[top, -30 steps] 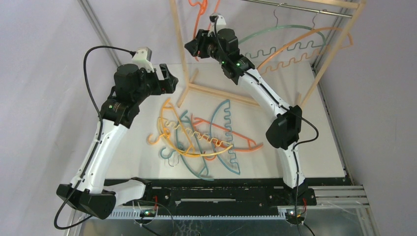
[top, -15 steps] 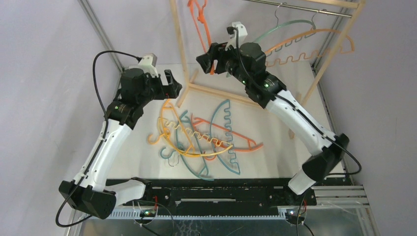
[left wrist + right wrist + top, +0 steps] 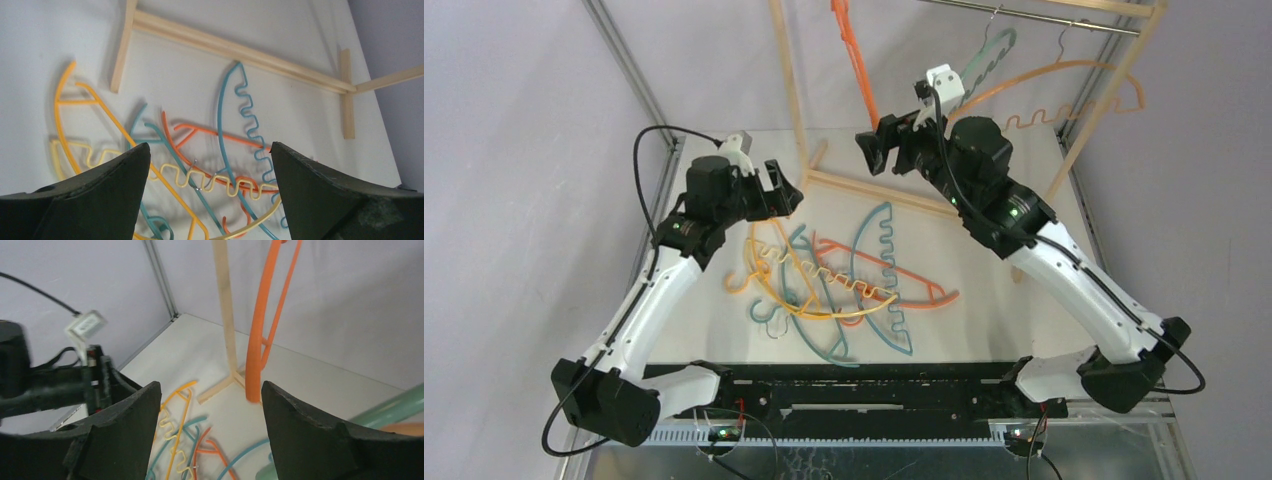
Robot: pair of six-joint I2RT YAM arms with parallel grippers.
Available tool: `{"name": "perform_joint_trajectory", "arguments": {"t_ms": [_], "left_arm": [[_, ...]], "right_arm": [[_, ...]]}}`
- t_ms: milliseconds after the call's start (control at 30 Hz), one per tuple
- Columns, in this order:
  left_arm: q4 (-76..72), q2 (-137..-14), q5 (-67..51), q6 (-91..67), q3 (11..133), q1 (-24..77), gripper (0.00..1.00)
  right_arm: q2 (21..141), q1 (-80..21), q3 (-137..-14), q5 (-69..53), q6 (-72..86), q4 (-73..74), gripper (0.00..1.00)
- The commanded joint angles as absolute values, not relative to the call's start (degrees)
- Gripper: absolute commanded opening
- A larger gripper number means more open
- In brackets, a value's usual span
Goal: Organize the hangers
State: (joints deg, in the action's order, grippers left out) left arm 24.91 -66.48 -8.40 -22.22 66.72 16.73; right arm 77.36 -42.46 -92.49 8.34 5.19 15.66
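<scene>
Several hangers lie tangled in a pile [image 3: 834, 280] mid-table: a yellow wavy one [image 3: 200, 177], a teal wavy one [image 3: 245, 110], an orange one [image 3: 210, 131] and a yellow-orange one [image 3: 65, 110]. Three more hang from the rack's rod: a bright orange hanger [image 3: 856, 60], a pale teal one [image 3: 984, 60] and a pale orange one [image 3: 1074, 85]. My left gripper [image 3: 782, 190] hovers open above the pile's far left edge, nothing between its jaws [image 3: 209, 146]. The right gripper [image 3: 879, 148] is open and empty [image 3: 210, 385], just short of the hanging orange hanger [image 3: 260, 330].
The pale wooden rack frame [image 3: 789, 80] stands at the back, its metal rod [image 3: 1024, 15] on top and its base bars [image 3: 225, 47] lying on the table beyond the pile. A metal cage post [image 3: 629, 65] runs along the left. My two wrists are close together near the rack's left post [image 3: 225, 305].
The right gripper opened wider and drew back to the right, leaving the bright orange hanger hanging free. The hanging hangers have swung. My left gripper moved down, toward the pile.
</scene>
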Motion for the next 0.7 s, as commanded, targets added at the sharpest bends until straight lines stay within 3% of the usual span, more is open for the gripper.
{"name": "perform_joint_trajectory", "arguments": {"t_ms": [0, 433, 667], "left_arm": [[22.52, -64.11, -9.89, -27.93, 61.39, 16.25, 0.93], [29.26, -51.69, -1.29, -47.17, 42.59, 16.31, 0.81], [27.85, -50.98, 1.93, -54.12, 35.51, 16.22, 0.71]], "right_arm": [[71.6, -45.8, -89.63, 13.54, -0.87, 15.92, 0.81], [67.47, -48.59, -83.96, 2.02, -0.43, 25.24, 0.8], [70.07, -49.13, -81.36, -5.98, 0.58, 29.56, 0.79]]}}
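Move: From the open left hand, the yellow hanger's middle lies about 27 cm below, 3 cm back and roughly level sideways; the teal hanger beneath it is some 9 cm back and 8 cm to the right, at table height. For the empty right hand, that yellow hanger is around 28 cm left, 2 cm back and 44 cm down; the freed red hanger hangs about 15 cm ahead, 7 cm left and 8 cm higher. Left hand sinks about 14 cm and back towards the yellow hanger, fingers narrowing; right withdraws back and down. ##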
